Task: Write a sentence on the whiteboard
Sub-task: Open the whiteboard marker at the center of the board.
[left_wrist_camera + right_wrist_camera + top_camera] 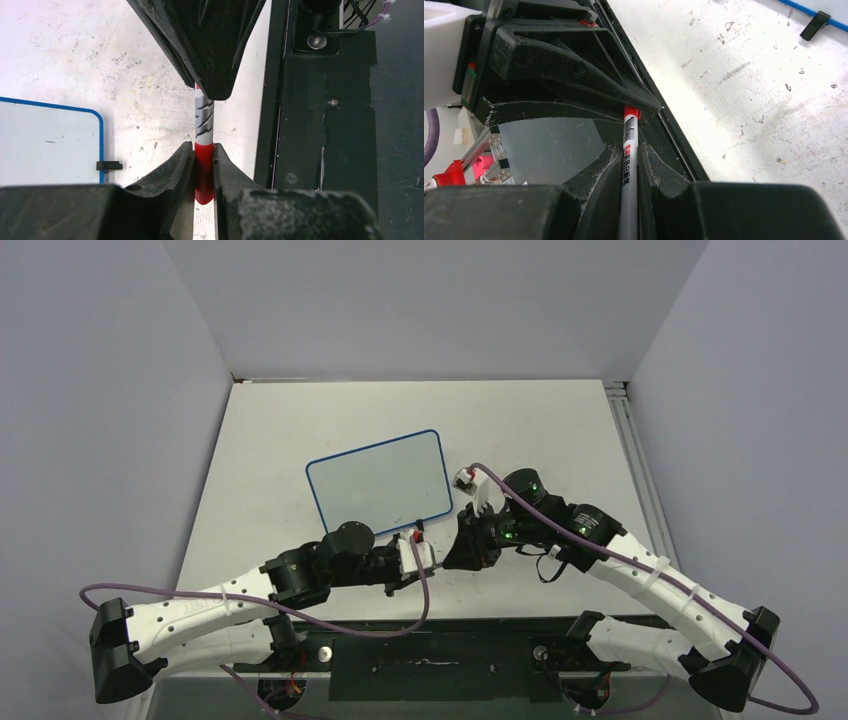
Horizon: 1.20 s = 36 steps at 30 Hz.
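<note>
The whiteboard (378, 480), blue-framed and glossy, lies tilted on the table; its face is blank and no sentence shows. A marker (204, 117) with a grey printed barrel and a red cap spans between my two grippers, just off the board's near right corner. My left gripper (203, 160) is shut on the red cap (204, 172). My right gripper (630, 165) is shut on the barrel (629, 150). In the top view the left gripper (425, 558) and the right gripper (460, 548) meet tip to tip.
A black clip foot (108, 165) juts from the whiteboard's edge (100, 145). The scuffed white tabletop (75, 55) ends at the black base frame (320, 125) close beside the marker. Purple cables (250, 615) loop off both arms. A metal rail (625, 430) runs along the table's right side.
</note>
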Each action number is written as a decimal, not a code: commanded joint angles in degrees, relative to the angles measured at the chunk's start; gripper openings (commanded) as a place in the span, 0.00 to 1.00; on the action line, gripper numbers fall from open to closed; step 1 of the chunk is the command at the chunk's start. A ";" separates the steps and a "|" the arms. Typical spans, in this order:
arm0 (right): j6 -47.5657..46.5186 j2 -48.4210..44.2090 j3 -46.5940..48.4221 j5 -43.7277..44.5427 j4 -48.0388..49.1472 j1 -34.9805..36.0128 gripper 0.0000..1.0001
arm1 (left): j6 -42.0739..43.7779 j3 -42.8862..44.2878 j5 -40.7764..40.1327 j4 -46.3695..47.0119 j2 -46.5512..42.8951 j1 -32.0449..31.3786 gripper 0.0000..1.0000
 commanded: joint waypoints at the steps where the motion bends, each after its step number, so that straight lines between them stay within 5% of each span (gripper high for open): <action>1: -1.65 -3.92 3.98 1.45 -3.33 -1.54 0.05 | -0.02 0.30 -2.06 -8.15 -0.49 0.72 0.00; 36: -4.84 -5.26 13.96 7.87 -15.32 -2.43 0.05 | 0.20 -0.36 -3.91 -8.23 -2.76 0.72 0.00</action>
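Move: Between the two grippers, close in front of the robot, the marker slants up to the right with its cap still on. From the left hand, which holds the red cap, the marker barrel in the right hand's grip is about 6 cm to the right, level fore and aft, and some 4 cm higher. The near black clip is about 15 cm ahead and 3 cm left of the left hand, the whiteboard's middle about 26 cm ahead and 12 cm left, both some 15 cm below. From the right hand, the red cap is about 6 cm left, level fore and aft, and 4 cm lower. Pulling the marker apart, both hands keep their grips and first creep up together about 2 cm, easing slightly right. Then they part quickly: the left hand drops about 5 cm and goes 2 to 3 cm left with the cap, its fingertips dipping some 10 degrees, while the right hand carries the barrel up another 3 cm and about 2 cm right. ##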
